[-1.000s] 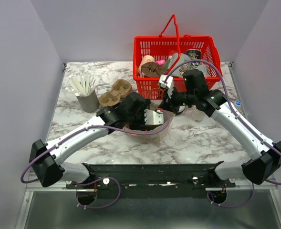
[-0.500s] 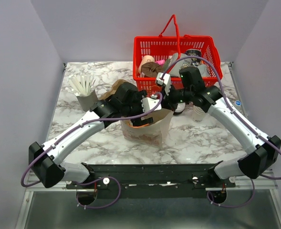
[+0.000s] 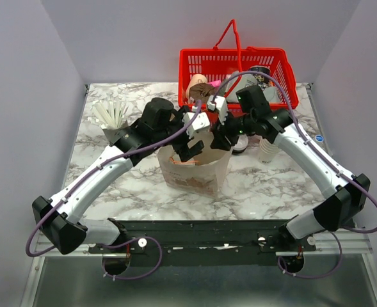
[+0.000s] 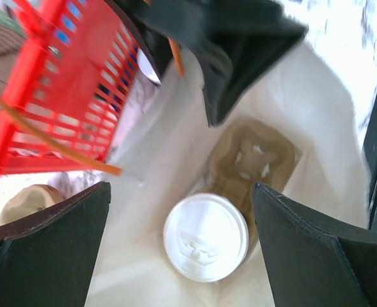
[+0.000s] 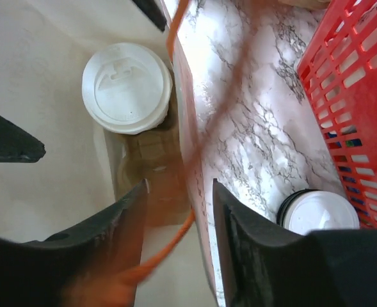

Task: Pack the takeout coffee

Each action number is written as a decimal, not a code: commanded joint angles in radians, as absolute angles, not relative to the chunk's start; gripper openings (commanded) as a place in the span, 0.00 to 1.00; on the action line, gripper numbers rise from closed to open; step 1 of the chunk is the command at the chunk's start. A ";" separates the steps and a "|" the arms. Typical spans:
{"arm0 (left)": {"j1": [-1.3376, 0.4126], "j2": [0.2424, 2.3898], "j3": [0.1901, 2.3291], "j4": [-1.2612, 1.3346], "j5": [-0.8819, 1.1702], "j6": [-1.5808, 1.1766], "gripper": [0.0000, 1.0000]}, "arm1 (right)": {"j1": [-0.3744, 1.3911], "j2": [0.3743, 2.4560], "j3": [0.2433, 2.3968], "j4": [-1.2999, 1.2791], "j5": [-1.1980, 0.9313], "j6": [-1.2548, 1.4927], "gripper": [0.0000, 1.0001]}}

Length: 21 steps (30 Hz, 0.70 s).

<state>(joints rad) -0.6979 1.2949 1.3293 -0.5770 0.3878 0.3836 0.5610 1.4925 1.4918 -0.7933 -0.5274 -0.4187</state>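
The takeout coffee [image 4: 205,236], a small white cup with a round lid, stands inside the brown paper bag [image 3: 198,176] in a cardboard carrier [image 4: 255,157]. My left gripper [image 4: 180,192] hovers open above the bag mouth, well above the cup, with nothing held. In the right wrist view the coffee [image 5: 127,87] sits in the same carrier [image 5: 153,173]. My right gripper [image 5: 178,188] is at the bag's right rim, jaws apart. The bag wall [image 5: 194,192] and its orange handle [image 5: 175,233] run between its fingers [image 5: 258,249]. From above, the left gripper [image 3: 189,146] and right gripper [image 3: 219,134] are close together over the bag.
A red basket [image 3: 239,64] with food items stands behind the bag. Another lidded cup [image 5: 316,214] and a stack of paper cups [image 3: 268,152] stand on the marble right of the bag. A grey cup of stirrers [image 3: 114,125] is at the back left.
My left gripper has lifted out of the bag, up and back, still open. My right gripper has gone from shut to jaws apart at the bag's rim. The bag now stands taller.
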 commanded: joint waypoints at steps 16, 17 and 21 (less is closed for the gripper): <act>-0.457 1.264 1.635 -0.472 0.385 0.215 0.99 | 0.546 1.514 1.847 -0.900 -0.549 -0.350 1.00; -0.436 1.261 1.649 -0.480 0.371 0.218 0.99 | 0.545 1.511 1.874 -0.903 -0.554 -0.344 1.00; -0.281 1.256 1.675 -0.537 0.256 0.230 0.99 | 0.545 1.493 1.916 -0.904 -0.616 -0.322 1.00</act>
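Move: The open paper bag is centred roughly beneath the left hand, its middle about 17 cm below, with the white-lidded cup inside it about 5 cm to the left. From that hand the egg-brown cup carrier on the table lies some 19 cm ahead and 16 cm left. From the right hand, at the back rim with the bag's orange handle, the bag's middle is about 8 cm left and 4 cm back, the lid stack roughly 8 cm ahead and 8 cm right. The right hand finishes opening, from half open to wide, lets the orange back handle come free and lifts about 12 cm almost straight up off the bag's back rim, its fingers tipping up slightly. The left hand, empty and wide open throughout, climbs some 15 cm from the bag's mouth, first mostly straight up and then also sweeping about 8 cm forward and 8 cm left, away from the bag, as its fingers lift and turn some 20 degrees counter-clockwise towards forward. ##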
